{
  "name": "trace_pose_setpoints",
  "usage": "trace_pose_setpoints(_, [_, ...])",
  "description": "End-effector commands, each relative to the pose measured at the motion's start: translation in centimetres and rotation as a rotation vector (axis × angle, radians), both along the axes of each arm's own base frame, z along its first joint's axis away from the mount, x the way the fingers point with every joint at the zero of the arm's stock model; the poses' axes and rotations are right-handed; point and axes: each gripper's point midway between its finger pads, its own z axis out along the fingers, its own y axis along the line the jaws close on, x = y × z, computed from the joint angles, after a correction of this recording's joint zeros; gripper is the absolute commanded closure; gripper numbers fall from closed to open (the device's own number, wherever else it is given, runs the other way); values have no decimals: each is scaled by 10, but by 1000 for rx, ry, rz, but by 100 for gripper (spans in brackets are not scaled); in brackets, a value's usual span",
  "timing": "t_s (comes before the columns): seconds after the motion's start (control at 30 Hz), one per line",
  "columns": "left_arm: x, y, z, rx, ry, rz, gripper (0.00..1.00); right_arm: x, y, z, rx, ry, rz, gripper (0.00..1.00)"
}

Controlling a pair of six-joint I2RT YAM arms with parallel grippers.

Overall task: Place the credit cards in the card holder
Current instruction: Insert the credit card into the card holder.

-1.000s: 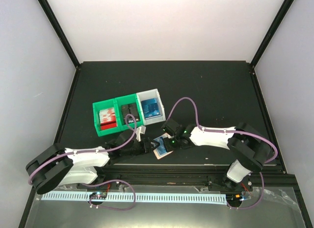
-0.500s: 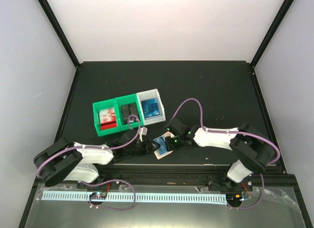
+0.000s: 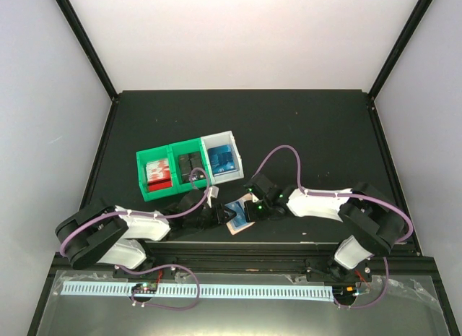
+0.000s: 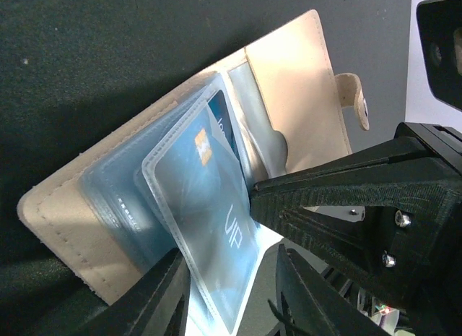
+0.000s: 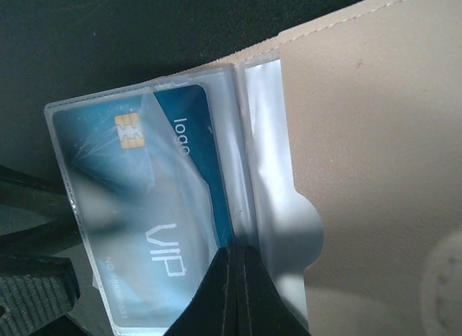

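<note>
The tan card holder (image 4: 303, 97) lies open on the black table, near the front edge (image 3: 234, 229). A clear sleeve stands up from it with a blue credit card (image 4: 209, 227) marked VIP inside. A second blue card (image 4: 222, 119) shows behind it. My left gripper (image 4: 234, 293) is open, one finger on each side of that sleeve's free end. My right gripper (image 5: 234, 255) is shut, its tips pressed on the clear sleeves by the holder's fold (image 5: 375, 97). In the top view the two grippers (image 3: 219, 216) (image 3: 248, 212) meet over the holder.
Behind the holder stands a row of small bins: two green bins (image 3: 170, 178) and a white bin (image 3: 222, 159) with more blue cards in it. The left green bin holds red items. The table's front rail (image 3: 289, 253) runs just below the grippers.
My left arm has pushed right toward the holder and its jaws have narrowed around the sleeve. The right gripper has stayed shut and barely shifted.
</note>
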Motion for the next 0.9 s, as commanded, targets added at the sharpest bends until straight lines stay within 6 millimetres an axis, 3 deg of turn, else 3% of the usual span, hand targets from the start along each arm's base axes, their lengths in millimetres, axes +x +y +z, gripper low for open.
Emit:
trace_pose_setpoints(0.0, [7,-16,24,-75,-62,-27,67,-18,-23,-31,-98,71,-6,99])
trace_pose_setpoints(0.27, [9,-22,35,-94,-122,-66,73,-15,-13,-17,-28,33,21,97])
trace_pose_setpoints(0.57, [13,-27,38,-69,-147,-90,85,-6,-12,16,19,-88,56,70])
trace_pose_setpoints(0.87, [15,-31,38,-55,-149,-107,85,-3,-23,39,26,-195,82,47])
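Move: The clear sleeve page with the blue VIP card reaches in between the left hand's half-open fingers; the card's middle is about 3 cm to their right, 1 cm back and 1 cm lower. From the right hand, its shut fingertips on the card's edge, the card's middle is some 3 cm left and 2 cm back. The white box stands about 15 cm ahead of the left hand and 2 cm to its left, the green boxes roughly 12 cm ahead and 17 cm left. Left fingers pinch the sleeve page and lift it about 3 cm, rightward too; right lifts off the card, opening. ##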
